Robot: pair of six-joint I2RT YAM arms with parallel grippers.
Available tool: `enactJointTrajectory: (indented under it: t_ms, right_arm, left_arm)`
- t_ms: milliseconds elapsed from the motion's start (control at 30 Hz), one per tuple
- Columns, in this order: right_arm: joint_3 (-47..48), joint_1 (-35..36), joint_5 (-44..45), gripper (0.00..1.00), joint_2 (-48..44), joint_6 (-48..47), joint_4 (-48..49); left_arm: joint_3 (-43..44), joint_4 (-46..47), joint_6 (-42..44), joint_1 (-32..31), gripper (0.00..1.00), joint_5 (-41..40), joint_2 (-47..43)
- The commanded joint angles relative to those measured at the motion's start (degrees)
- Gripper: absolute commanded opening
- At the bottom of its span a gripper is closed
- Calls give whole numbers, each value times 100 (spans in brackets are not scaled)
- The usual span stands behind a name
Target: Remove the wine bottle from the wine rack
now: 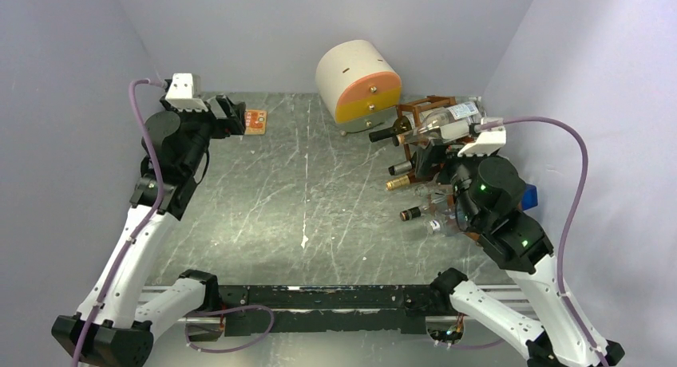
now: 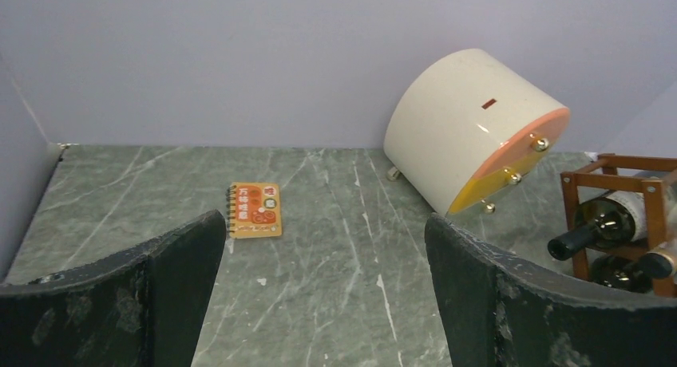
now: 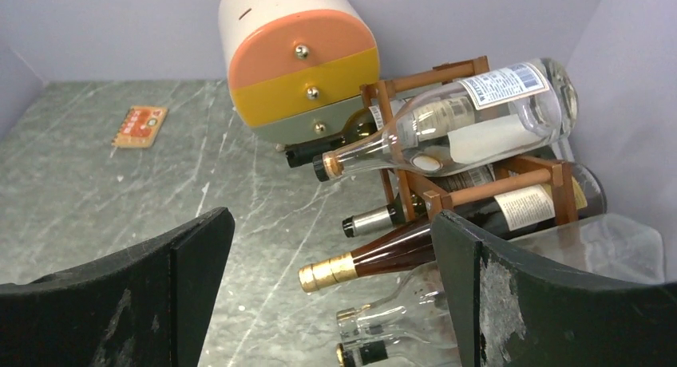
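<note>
The reddish-brown wine rack point(image 1: 409, 108) stands at the table's far right, with several bottles lying in it, necks pointing left. A clear wine bottle point(image 3: 471, 128) rests across its top bars point(image 3: 495, 187). Below it lie a brown bottle with a gold foil cap point(image 3: 383, 259), a dark one with a silver cap point(image 3: 375, 219) and clear ones point(image 3: 399, 311). My right gripper point(image 3: 329, 223) is open just in front of the rack, above the lower necks and holding nothing. My left gripper point(image 2: 325, 223) is open and empty at the far left, with the rack point(image 2: 571, 215) far to its right.
A cream rounded drawer box point(image 1: 359, 80) with orange and yellow fronts lies tilted just left of the rack. A small orange notebook point(image 1: 255, 121) lies beside the left gripper. Purple walls close in the back and both sides. A blue object point(image 1: 529, 196) shows behind the right arm.
</note>
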Motion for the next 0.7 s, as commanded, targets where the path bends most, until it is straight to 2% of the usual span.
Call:
enactJointTrajectory:
  t_ms: [0,133,267,500,567,667]
  right_arm:
    - [42,78,-320,100,70,-772,-144]
    - [334,91,-239,100,559,-1063,-479]
    - [588,105,-133,100,1205,-943,-689]
    - [679,115,252,100,2191,-1269,-605]
    - [768,125,236,100,2403,-1612,-617]
    - [607,158,257,100,2575,-2606,-430]
  left_arm:
    - [-115,423,-268,53,98,577,57]
    - [-65,408,-369,58,98,819,177]
    - [-37,403,-449,64,98,960,264]
    - [-63,480,-513,75,98,1129,344]
    - [-59,483,-521,76,98,1136,376]
    - [-53,490,-543,79,98,1174,410]
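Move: Ahead of the right hand, on top of the rack, lies the clear bottle with the cork: its middle is about 17 cm forward, 5 cm to the right and 15 cm lower, its neck pointing left. The dark green bottle lies some 9 cm beyond it, 4 cm farther left and 6 cm lower; the gold-necked bottle is 8 cm nearer, 2 cm farther left and 12 cm lower. From the left hand the clear bottle is roughly 58 cm right, 7 cm ahead and 15 cm below. Sinking about 9 cm while reaching nearly 7 cm forward and 4 cm left, the open right hand comes down towards the clear bottle's neck end, tipping its fingers down some 20 degrees and rolling so that its left side drops nearly 30. The fingers stay wide and touch nothing yet. The empty left hand drifts 3–4 cm right, also open, swinging slightly clockwise. ##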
